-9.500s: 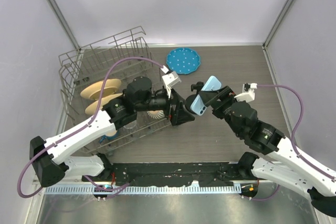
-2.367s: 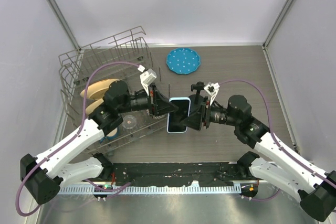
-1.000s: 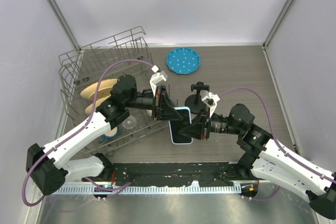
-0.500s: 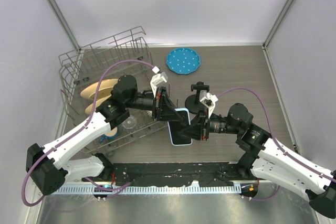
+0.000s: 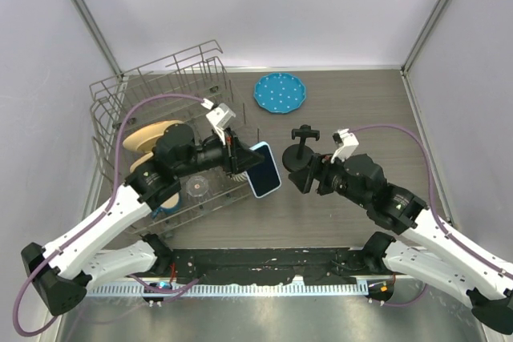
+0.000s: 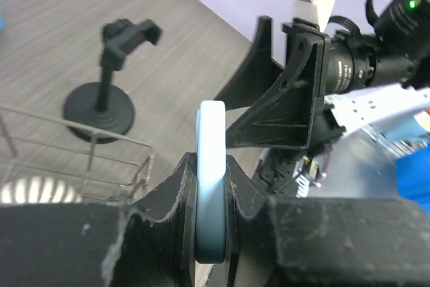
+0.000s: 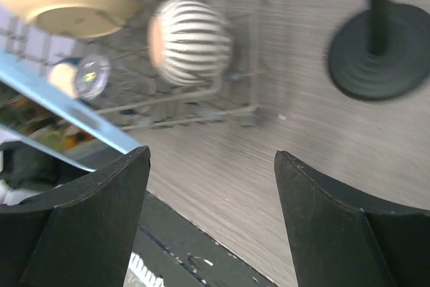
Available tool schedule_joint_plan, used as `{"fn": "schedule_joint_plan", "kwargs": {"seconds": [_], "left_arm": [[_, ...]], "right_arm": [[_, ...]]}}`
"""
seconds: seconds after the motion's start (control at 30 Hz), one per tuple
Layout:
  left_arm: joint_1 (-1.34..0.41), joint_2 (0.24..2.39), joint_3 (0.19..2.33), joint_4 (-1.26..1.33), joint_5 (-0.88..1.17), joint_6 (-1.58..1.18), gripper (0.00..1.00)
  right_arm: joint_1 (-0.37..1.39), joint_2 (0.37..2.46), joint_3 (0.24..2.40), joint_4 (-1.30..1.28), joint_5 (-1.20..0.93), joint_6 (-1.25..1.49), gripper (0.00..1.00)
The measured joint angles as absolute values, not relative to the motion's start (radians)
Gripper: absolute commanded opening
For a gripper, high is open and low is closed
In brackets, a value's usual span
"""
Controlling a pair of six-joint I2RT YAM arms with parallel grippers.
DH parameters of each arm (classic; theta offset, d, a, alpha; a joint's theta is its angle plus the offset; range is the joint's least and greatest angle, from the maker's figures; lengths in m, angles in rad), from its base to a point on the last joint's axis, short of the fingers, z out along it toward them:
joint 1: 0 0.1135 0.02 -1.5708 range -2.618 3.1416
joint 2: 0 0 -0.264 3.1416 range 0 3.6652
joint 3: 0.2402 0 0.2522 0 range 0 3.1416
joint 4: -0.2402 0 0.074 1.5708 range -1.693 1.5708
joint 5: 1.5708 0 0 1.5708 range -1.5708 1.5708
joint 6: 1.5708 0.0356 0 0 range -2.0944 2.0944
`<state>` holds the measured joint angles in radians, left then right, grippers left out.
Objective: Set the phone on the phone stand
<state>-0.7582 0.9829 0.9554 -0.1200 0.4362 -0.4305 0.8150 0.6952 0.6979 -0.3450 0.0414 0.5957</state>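
Note:
The phone, light blue at the edge, is tilted and lifted just right of the rack, with my left gripper shut on its left end. In the left wrist view the phone stands edge-on, pinched by my left gripper. The black phone stand is upright on the table to the phone's right, its cradle empty; it shows too as the phone stand and the blurred phone stand. My right gripper is open just in front of the stand's base, apart from the phone. The right gripper holds nothing.
A wire dish rack fills the left side, holding beige plates, a striped bowl and a small clear glass. A blue dotted plate lies behind the stand. A black strip runs along the near table edge.
My right gripper has opened, let go of the phone and drawn back to the right. The left gripper has taken the phone and carried it left, tilted.

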Motion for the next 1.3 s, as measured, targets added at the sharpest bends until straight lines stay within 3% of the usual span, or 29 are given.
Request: {"fn": "schedule_joint_plan", "kwargs": {"seconds": [0.23,0.4,0.53,0.8,1.3], "left_arm": [[-0.758,0.884,0.952,-0.169,0.219,-0.411,0.00],[-0.760,0.835,0.939,-0.170,0.157,-0.408,0.00],[-0.778,0.831,0.928,-0.169,0.146,-0.391,0.00],[-0.797,0.841,0.910,-0.171,0.151,-0.367,0.00],[-0.797,0.882,0.896,-0.169,0.181,-0.344,0.00]], "right_arm": [[0.814,0.766,0.811,-0.675,0.387,0.708,0.80],[0.793,0.854,0.868,-0.708,0.529,0.656,0.63],[0.699,0.875,0.867,-0.625,0.491,0.561,0.47],[0.644,0.873,0.804,-0.364,0.350,0.376,0.43],[0.644,0.928,0.713,-0.121,0.373,0.201,0.37]]}}
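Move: The phone stand's head lies some 16 cm ahead of the empty right hand, about 2 cm to its right and roughly level with the fingers. The held phone hangs about 10 cm left, 2 cm ahead and a little higher; the rack's near corner is 8 cm ahead, 7 cm left and 12 cm lower. From the left hand, gripping the phone, the stand's head is about 15 cm right, 16 cm ahead and 7 cm below. The stand's head is approached by the right hand, which swings right and dips, then drives forward beside it to about 11 cm ahead of its start, easing slightly back left; it turns some 20 degrees clockwise, rolls left side down, and narrows its fingers to half their gap. The left hand keeps its pinch on the phone, drawing about 4 cm left with a short rise and sink, turning counter-clockwise. ##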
